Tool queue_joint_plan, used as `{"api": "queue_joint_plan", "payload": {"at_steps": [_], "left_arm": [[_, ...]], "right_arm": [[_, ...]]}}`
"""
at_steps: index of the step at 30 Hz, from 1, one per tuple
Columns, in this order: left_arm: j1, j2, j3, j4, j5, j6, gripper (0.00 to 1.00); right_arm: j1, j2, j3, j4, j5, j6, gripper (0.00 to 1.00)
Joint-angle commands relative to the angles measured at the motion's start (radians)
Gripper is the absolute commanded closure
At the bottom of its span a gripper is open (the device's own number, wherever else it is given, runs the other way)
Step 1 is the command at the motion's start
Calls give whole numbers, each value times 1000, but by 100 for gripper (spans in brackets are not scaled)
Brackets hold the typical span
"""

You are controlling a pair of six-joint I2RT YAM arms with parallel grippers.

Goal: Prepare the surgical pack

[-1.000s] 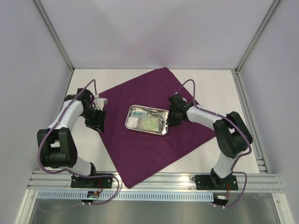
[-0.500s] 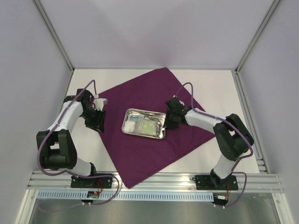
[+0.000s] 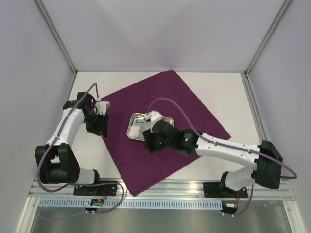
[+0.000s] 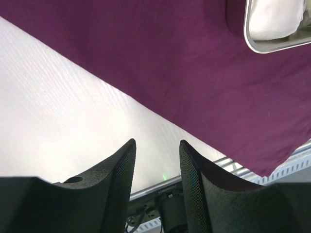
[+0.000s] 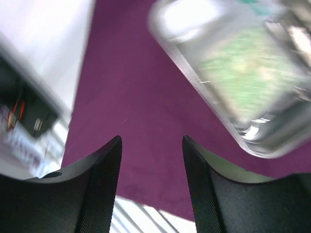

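Note:
The surgical pack's deep-purple sheet (image 3: 170, 97) lies flat as a diamond on the white table. The small steel tray (image 3: 136, 120) sits on its middle, holding a white gauze pad (image 3: 134, 130) and clear packets; my right wrist covers its right half. My right gripper (image 3: 149, 144) hovers open just in front of the tray, nothing between its fingers. In the blurred right wrist view the tray (image 5: 233, 63) lies beyond the gripper (image 5: 151, 165), over the sheet (image 5: 136, 97). My left gripper (image 3: 101, 130) stands open and empty at the sheet's left edge; its gripper (image 4: 156, 170) is over bare table, with the sheet (image 4: 194, 73) and tray (image 4: 277, 29) ahead.
An aluminium rail (image 3: 160, 187) runs along the near edge, carrying both arm bases. Grey walls with metal posts enclose the table on three sides. Bare white table (image 3: 228, 92) shows around the sheet's corners.
My right arm swung from the tray's right side across to its front, and its jaws opened. The tray slid a little left. The left arm barely moved.

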Motion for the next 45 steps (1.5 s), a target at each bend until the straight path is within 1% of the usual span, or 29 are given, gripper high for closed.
{"api": "queue_joint_plan", "payload": {"at_steps": [1, 2, 4, 5, 6, 8, 10, 18, 20, 27, 28, 31, 32, 34, 37, 38, 39, 45], "left_arm": [[5, -46, 32, -47, -22, 14, 50], [5, -51, 33, -52, -30, 21, 50], [4, -58, 40, -66, -56, 25, 50], [5, -60, 43, -70, -61, 26, 50], [5, -69, 43, -73, -64, 26, 50], [5, -77, 44, -79, -68, 25, 50], [4, -86, 44, -81, -74, 19, 50], [5, -97, 43, -86, -68, 5, 50], [5, -88, 41, -83, -67, 2, 50], [5, -83, 40, -81, -71, -1, 50], [5, -83, 40, -79, -70, -1, 50], [4, -86, 40, -78, -71, -3, 50], [4, -88, 41, -76, -71, -1, 50], [5, -92, 40, -78, -71, -1, 50], [4, -94, 40, -75, -71, 0, 50], [4, -94, 40, -75, -71, -1, 50], [5, -92, 38, -75, -71, -1, 50], [4, -89, 38, -75, -73, -3, 50]], "right_arm": [[182, 83, 52, 39, -133, -283, 45], [262, 110, 67, 40, -144, -308, 46], [333, 196, 104, 31, -161, -351, 46], [388, 221, 136, 28, -203, -383, 46], [408, 265, 146, 33, -223, -397, 47], [459, 298, 153, 48, -262, -420, 47], [477, 327, 147, 59, -268, -425, 47], [483, 428, 140, 82, -191, -425, 46], [483, 444, 134, 115, -184, -429, 46], [483, 486, 117, 156, -181, -432, 46], [485, 494, 118, 154, -146, -429, 47], [483, 525, 121, 137, -110, -420, 65], [483, 528, 112, 140, -106, -412, 76], [480, 530, 104, 146, -93, -405, 83], [468, 533, 109, 136, -70, -403, 91], [462, 530, 109, 130, -61, -402, 97], [459, 526, 109, 129, -53, -396, 100], [408, 453, 112, 116, 22, -356, 99]]}}
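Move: The near corner of the purple cloth, hanging over the front rail, lies about 19 cm back and 9 cm to the left of the right hand, some 15 cm below it. The tray sits about 10 cm ahead, straight on, 13 cm down, with white gauze 9 cm ahead and 7 cm left. The left arm's base stands some 20 cm left of the corner and 3 cm farther out. From the left hand the corner is about 24 cm back, 15 cm right and 10 cm down. Sweep the half-open right gripper back about 20 cm and some 8 cm left, away from the tray, turning it about 50 degrees counter-clockwise, then sink the rest of the way to the cloth's near corner at the rail. Shut the fingers so they pinch that corner, and ease forward a couple of centimetres with it. Meanwhile draw the left gripper slightly back, up and left, empty. ##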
